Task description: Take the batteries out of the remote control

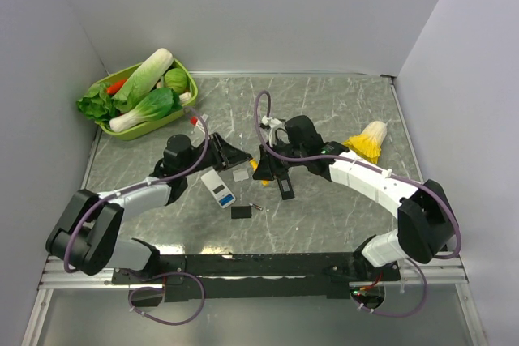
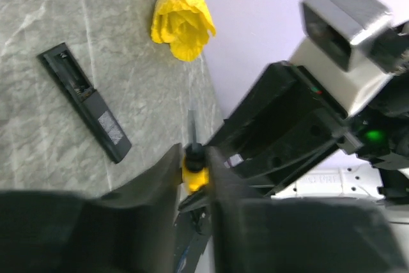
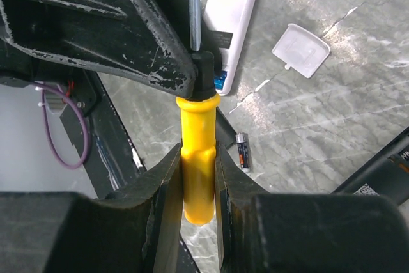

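Note:
A yellow-handled screwdriver [image 3: 198, 158] is held off the table between both arms. My right gripper [image 3: 199, 171] is shut on its yellow handle. My left gripper [image 2: 193, 164] is closed round its black collar and the handle's top end. One battery [image 3: 243, 151], black with an orange band, lies loose on the table [image 1: 258, 207]. A black remote [image 2: 83, 100] lies back up with its compartment uncovered. A white remote [image 3: 230, 17] lies nearby with a blue patch at its open end. In the top view the grippers meet at mid-table, left [image 1: 246, 160] and right [image 1: 264, 168].
A white cover plate [image 3: 300, 49] and a black cover plate [image 1: 241, 211] lie loose near the remotes. A green basket [image 1: 174, 123] of toy vegetables stands at the back left. A yellow toy vegetable [image 1: 366, 142] lies at the right. Walls enclose three sides.

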`<action>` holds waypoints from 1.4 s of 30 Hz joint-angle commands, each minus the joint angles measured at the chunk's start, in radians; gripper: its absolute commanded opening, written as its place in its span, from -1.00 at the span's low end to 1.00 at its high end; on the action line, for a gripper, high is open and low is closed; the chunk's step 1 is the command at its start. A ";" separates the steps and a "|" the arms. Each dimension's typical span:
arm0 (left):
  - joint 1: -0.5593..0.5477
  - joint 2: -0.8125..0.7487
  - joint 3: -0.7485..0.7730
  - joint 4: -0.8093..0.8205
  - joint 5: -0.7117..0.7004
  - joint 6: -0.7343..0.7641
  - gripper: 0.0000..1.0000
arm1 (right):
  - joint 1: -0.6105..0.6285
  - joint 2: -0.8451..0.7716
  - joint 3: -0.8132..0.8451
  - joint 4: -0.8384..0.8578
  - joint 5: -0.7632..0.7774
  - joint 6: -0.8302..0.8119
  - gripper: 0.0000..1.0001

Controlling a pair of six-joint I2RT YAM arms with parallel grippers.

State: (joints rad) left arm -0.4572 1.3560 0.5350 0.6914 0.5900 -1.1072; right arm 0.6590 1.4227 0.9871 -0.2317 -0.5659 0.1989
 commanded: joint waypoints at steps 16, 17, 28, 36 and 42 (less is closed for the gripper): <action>-0.014 0.072 0.048 -0.055 -0.111 -0.345 -0.98 | 0.053 -0.146 -0.176 0.305 0.316 -0.158 -0.03; -0.014 0.069 0.051 -0.062 -0.117 -0.344 -0.98 | 0.056 -0.143 -0.176 0.299 0.331 -0.156 -0.03; -0.014 0.055 0.034 -0.061 -0.189 -0.384 -0.98 | 0.065 -0.131 -0.176 0.313 0.291 -0.133 -0.02; -0.014 0.038 0.036 -0.095 -0.217 -0.381 -0.98 | 0.076 -0.116 -0.185 0.298 0.314 -0.147 0.05; -0.014 0.035 0.034 -0.096 -0.214 -0.393 -0.98 | 0.076 -0.102 -0.180 0.307 0.345 -0.156 0.03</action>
State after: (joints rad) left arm -0.4664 1.4242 0.5705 0.5850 0.3939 -1.4765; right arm 0.7269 1.3125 0.8093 0.0376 -0.2447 0.0578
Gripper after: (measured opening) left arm 0.053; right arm 0.525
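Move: The yellow screwdriver is in the air in the right hand's grip, its middle about 2 cm ahead of and 2 cm left of that hand point, 1 cm up; from the left hand it is only about 1 cm back, right and below, the collar between the open fingers. On the table some 18 cm below the left hand, the black remote lies 11 cm right and 1 cm back, the small white lid 3 cm left and 2 cm ahead, the white remote 9 cm left and 2 cm back. The left fingers shut on the screwdriver's black collar, then the right fingers open and let go of the yellow handle. The left hand carries the screwdriver forward about 3.5 cm and down 2.5, turning some 25 degrees. The right hand goes forward some 3 cm and slightly right, turning by a similar amount, its open fingers staying on either side of the handle. ##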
